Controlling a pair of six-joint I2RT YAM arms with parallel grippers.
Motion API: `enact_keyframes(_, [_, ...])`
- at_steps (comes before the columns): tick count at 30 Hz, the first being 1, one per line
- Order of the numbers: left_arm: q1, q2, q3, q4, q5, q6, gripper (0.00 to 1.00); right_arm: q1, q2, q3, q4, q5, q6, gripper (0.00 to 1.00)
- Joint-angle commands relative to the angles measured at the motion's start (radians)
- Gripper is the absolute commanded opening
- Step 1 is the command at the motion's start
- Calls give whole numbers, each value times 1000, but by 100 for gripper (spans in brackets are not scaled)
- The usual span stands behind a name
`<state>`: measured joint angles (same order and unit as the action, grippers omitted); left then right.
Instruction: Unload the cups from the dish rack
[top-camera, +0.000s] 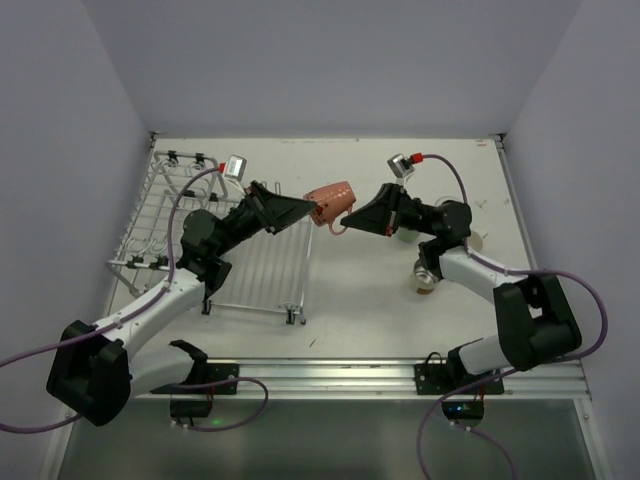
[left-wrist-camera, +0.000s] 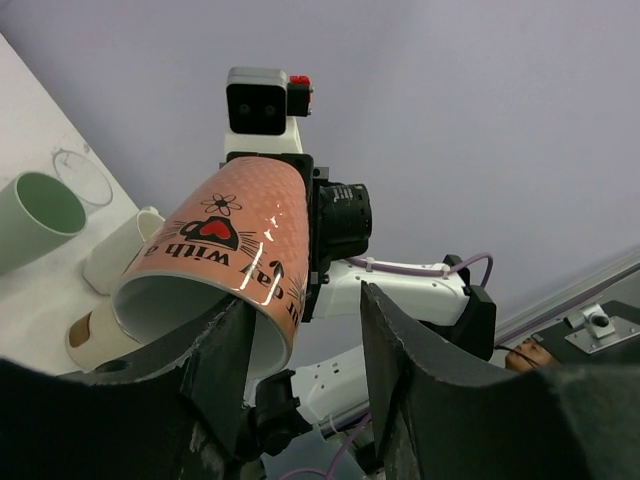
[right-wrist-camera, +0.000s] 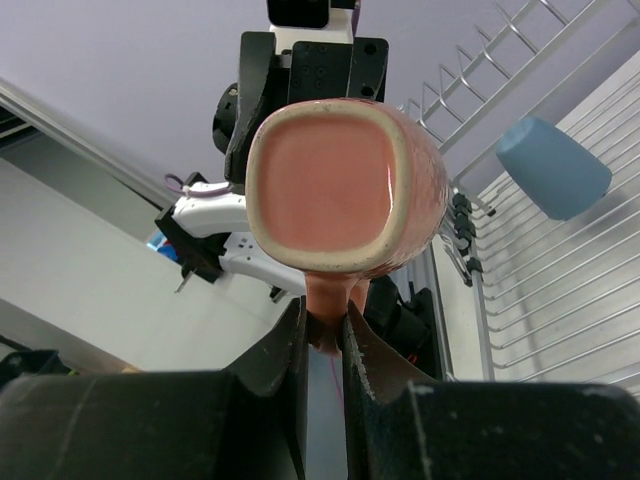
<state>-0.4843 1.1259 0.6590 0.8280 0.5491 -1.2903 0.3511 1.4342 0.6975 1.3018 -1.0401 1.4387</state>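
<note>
A salmon-pink cup with a black printed design hangs on its side in mid-air between my two arms, right of the dish rack. My right gripper is shut on the handle under the cup's base. My left gripper is open at the cup's mouth. One finger reaches inside the rim, and the other stands outside with a gap to the wall. A blue cup lies on the rack's wires.
On the table by the right arm lie a pale green cup, a white one, a brown cream-rimmed one and a clear one. Grey walls close in the table on three sides.
</note>
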Motion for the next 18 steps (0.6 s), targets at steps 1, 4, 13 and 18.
enact_keyframes(1, [4, 14, 45, 118, 20, -60, 49, 0, 11, 39, 257, -38, 22, 0])
enact_keyframes(4, [4, 22, 60, 91, 26, -52, 46, 0, 9, 43, 255, -51, 23, 0])
enact_keyframes(13, [4, 35, 129, -88, 38, -23, 0, 2, 9, 46, 249, -83, 32, 0])
enact_keyframes(18, [4, 35, 220, -301, 35, 68, 0, 2, -17, 50, 182, -101, 6, 0])
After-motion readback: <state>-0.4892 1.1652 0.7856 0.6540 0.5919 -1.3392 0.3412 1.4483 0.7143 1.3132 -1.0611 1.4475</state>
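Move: The pink mug lies on its side in the air, its handle already held in the right fingers, its open mouth towards the left hand. Its middle is about 4 cm right, 2 cm ahead and 2 cm above the left hand; from the right hand, 3 cm left, 4 cm ahead and 3 cm up. The green cup stands 27 cm right of the left hand, level with it, the brown-banded cup 30 cm right and 15 cm back, both some 28 cm below. The pink mug's rim is what the left fingers, half open beside it, close on: they shut almost fully and pinch the wall at the near side of the mouth. Meanwhile the left hand edges about 1 cm to the right, dips slightly, then rises some 1.5 cm, tipping down about 5 degrees. The right hand stays in place, keeping its grip on the handle. ##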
